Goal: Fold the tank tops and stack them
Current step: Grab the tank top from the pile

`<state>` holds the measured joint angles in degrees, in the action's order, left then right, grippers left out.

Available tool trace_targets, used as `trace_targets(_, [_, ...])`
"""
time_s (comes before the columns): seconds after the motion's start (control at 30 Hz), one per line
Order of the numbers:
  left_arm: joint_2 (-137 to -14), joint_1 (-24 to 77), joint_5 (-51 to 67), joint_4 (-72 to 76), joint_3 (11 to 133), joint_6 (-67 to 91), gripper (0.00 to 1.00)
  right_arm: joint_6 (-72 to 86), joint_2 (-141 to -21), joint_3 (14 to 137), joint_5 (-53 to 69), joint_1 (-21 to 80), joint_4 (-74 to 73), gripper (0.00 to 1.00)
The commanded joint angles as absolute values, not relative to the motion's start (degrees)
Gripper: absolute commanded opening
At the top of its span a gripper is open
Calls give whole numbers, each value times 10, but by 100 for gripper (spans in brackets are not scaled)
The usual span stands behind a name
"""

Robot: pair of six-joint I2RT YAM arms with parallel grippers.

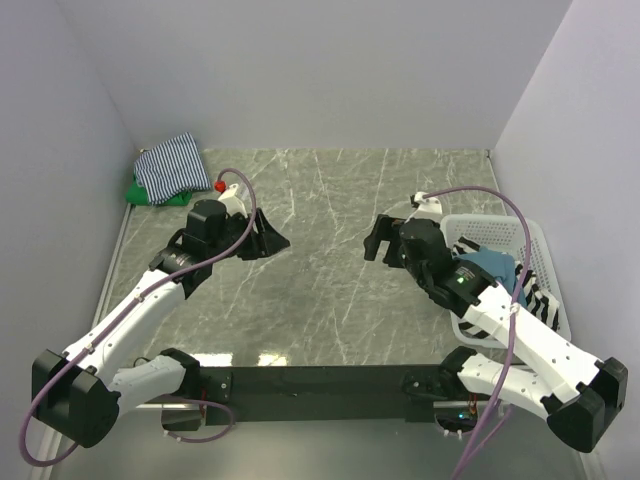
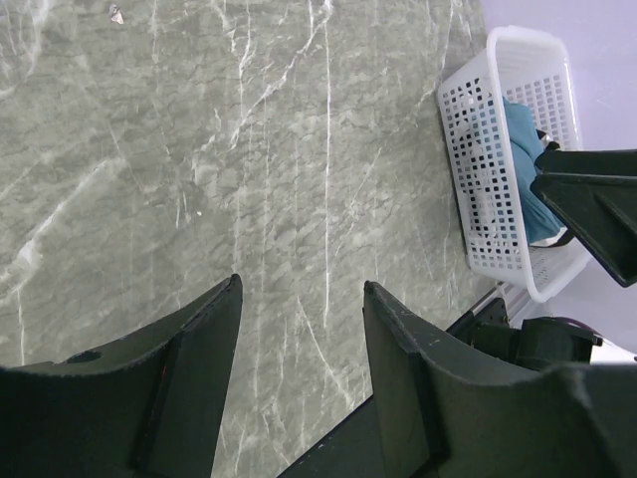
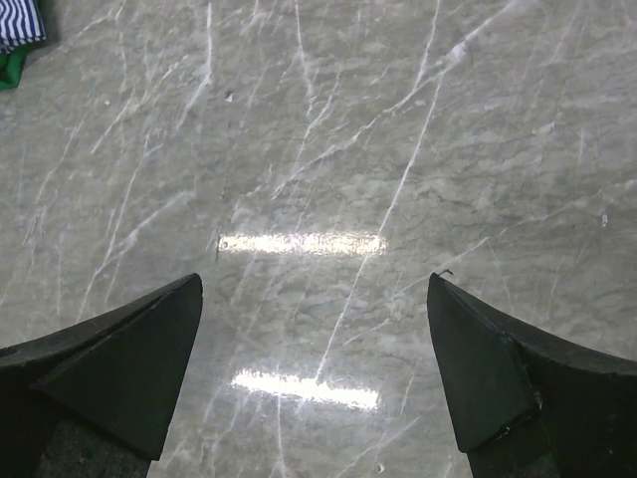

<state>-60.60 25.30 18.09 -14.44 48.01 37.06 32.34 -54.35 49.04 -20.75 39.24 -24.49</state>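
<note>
A folded thin navy-white striped tank top (image 1: 172, 165) lies on a green tank top (image 1: 138, 191) at the table's back left corner. In the white basket (image 1: 530, 235) on the right lie a teal-blue tank top (image 1: 492, 268) and a bold black-white striped one (image 1: 541, 303). My left gripper (image 1: 277, 241) hovers open over bare marble, right of the folded pile. Facing it, my right gripper (image 1: 373, 246) stands wide open just left of the basket. The left wrist view shows open jaws (image 2: 302, 284), the basket (image 2: 478, 219) and the teal top (image 2: 526, 164). In the right wrist view the gripper (image 3: 314, 281) is empty, with the striped top (image 3: 20, 20) in the corner.
Grey marble table (image 1: 320, 200) is walled by white panels at the back and both sides. The basket sits against the right wall, partly under my right arm. A black rail (image 1: 320, 382) with both arm bases runs along the near edge.
</note>
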Motion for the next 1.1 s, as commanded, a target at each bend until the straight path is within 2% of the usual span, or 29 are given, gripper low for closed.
trace_targets(0.0, [-605,250,180,-133,484,360,58,337,-533,502,-227,394,-244,100])
trace_targets(0.17, [-608,250,186,-141,492,358,57,360,-549,553,-255,380,-323,100])
trace_targets(0.27, [-610,250,195,-149,496,352,57,370,-549,556,-233,287,-351,100])
trace_targets(0.3, [-609,251,196,-151,496,352,57,361,-545,550,-186,195,-350,100])
trace_targets(0.4, [-613,251,205,-152,497,349,57,350,-530,531,-201,74,-350,100])
trace_targets(0.6, [-620,251,222,-149,496,355,56,361,-541,474,-222,-25,-343,100])
trace_targets(0.73, [-620,251,227,-148,492,357,56,361,-541,418,-167,-131,-307,100])
trace_targets(1.07, [-630,251,241,-138,482,366,55,410,-605,370,-161,-163,-258,99])
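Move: The blue tank top lies in the white basket, about 29 cm to the right of the empty right hand, some 4 cm back and roughly 17 cm below it. The basket's middle is about 33 cm right and 4 cm back of that hand, and the black-and-white tank top, partly under the blue one, lies some 35 cm right and 6 cm back. From the left hand the blue tank top is about 56 cm right, 4 cm back and 17 cm lower. The right arm swings its empty hand fast to the right, some 26 cm off the bare table and over the basket, bowing slightly forward and then back, while the hand turns roughly 55 degrees clockwise. In the second half it also sinks about 11 cm towards the blue tank top and tips farther down, the fingers kept wide open to either side of its near part; contact can't be made out. ##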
